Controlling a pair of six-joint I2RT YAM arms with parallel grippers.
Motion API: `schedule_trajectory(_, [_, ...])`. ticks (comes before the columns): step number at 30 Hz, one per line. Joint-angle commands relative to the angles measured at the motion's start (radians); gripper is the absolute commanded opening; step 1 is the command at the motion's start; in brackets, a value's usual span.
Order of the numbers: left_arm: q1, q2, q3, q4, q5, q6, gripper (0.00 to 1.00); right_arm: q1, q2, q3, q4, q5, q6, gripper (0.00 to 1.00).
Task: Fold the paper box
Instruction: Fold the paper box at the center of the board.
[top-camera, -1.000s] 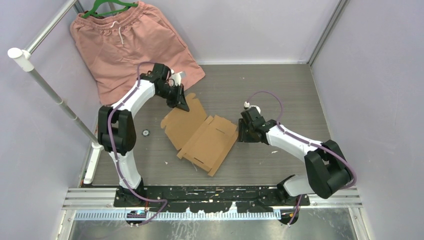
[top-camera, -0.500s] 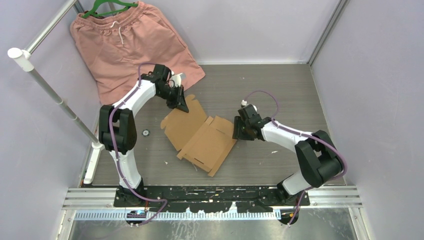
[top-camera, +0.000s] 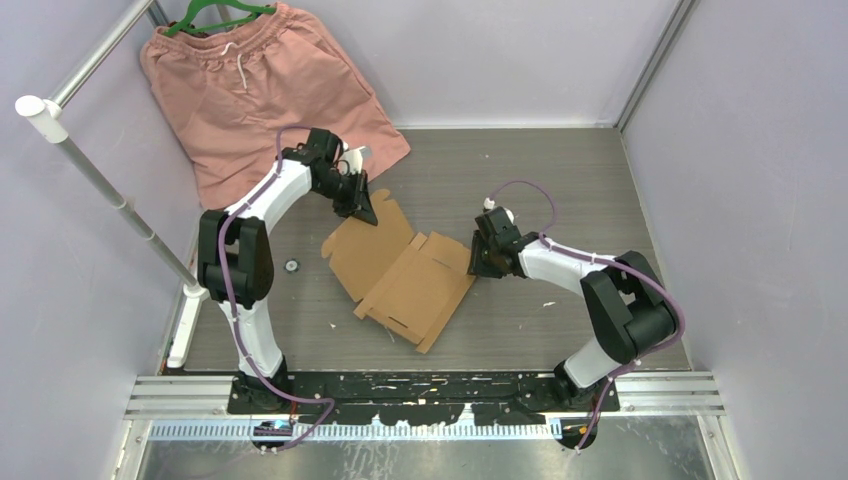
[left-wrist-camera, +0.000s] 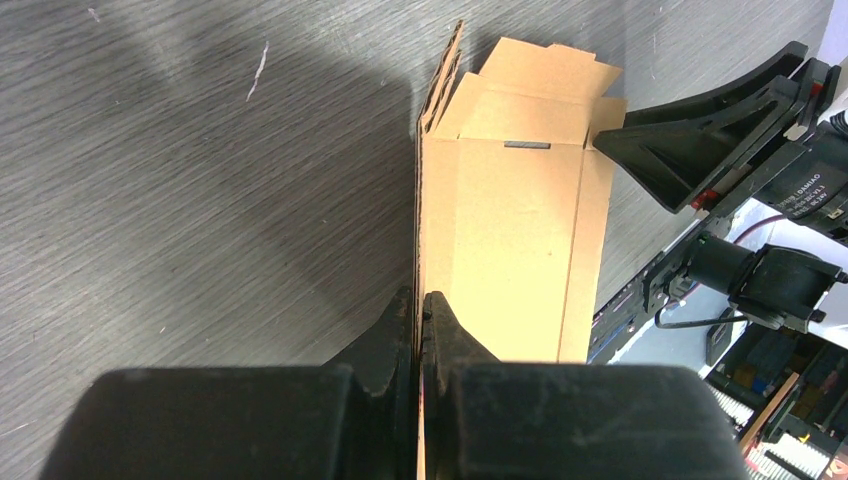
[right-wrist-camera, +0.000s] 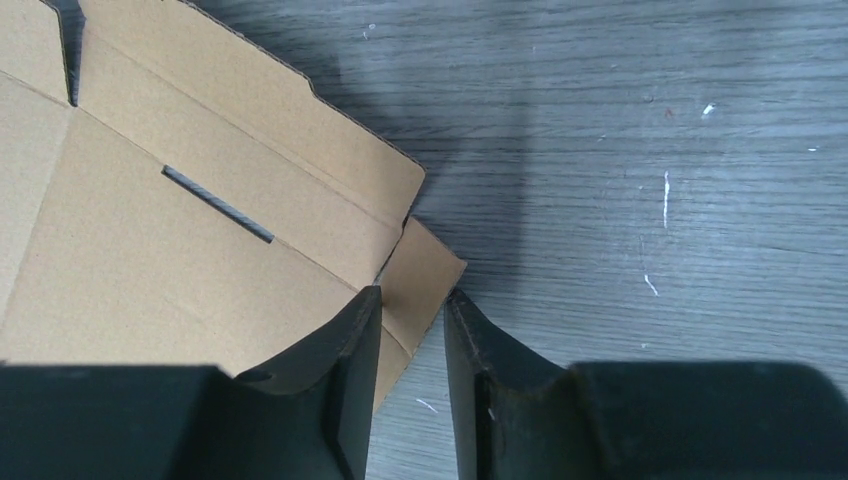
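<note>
The paper box (top-camera: 405, 272) is a flat brown cardboard sheet with flaps and slots, lying mid-table. My left gripper (top-camera: 365, 214) is at its far left corner, shut on a raised flap edge; in the left wrist view the fingers (left-wrist-camera: 420, 300) pinch the thin cardboard (left-wrist-camera: 510, 240) edge-on. My right gripper (top-camera: 474, 268) sits low at the sheet's right edge. In the right wrist view its jaws (right-wrist-camera: 412, 295) stand a little apart around a small corner tab (right-wrist-camera: 428, 272) of the box (right-wrist-camera: 150, 250), with a gap still showing on both sides.
Salmon-pink shorts (top-camera: 260, 90) on a green hanger (top-camera: 215, 12) lie at the back left, close behind my left arm. A metal rail (top-camera: 110, 190) runs along the left wall. A small round object (top-camera: 292, 266) lies left of the sheet. Walls enclose the table.
My right gripper has moved left up to the sheet's right edge and its jaws have narrowed around the corner tab. The left gripper and the sheet have stayed put.
</note>
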Motion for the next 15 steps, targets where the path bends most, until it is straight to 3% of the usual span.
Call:
schedule_trajectory(1, [-0.008, -0.002, 0.0, -0.013, 0.01, 0.021, 0.02, -0.005, 0.003, 0.036, 0.044, 0.022, 0.015, 0.33])
schedule_trajectory(9, [-0.013, -0.002, 0.002, -0.016, 0.012, 0.024, 0.02, -0.004, -0.015, 0.028, 0.049, 0.055, -0.011, 0.16])
schedule_trajectory(15, [-0.017, 0.001, 0.007, -0.018, 0.015, 0.024, 0.02, 0.009, -0.051, 0.023, 0.054, 0.063, -0.071, 0.13])
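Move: The outer side flap of the box has its far corner already between my right fingertips, about 1 cm ahead and level with them. The slotted end flap is centred some 6 cm to my right hand's left and 4 cm ahead; the bottom panel's middle is 13 cm left and 3 cm back. From my left hand, still holding the raised lid panel, that flap corner lies about 20 cm right, 6 cm back and 10 cm down. I close my right fingers from about a third open until they pinch the far corner of the outer side flap, easing the hand about 1 cm forward, with a slight lift of half a centimetre late on. My left hand stays in place, keeping its grip on the lid panel. ##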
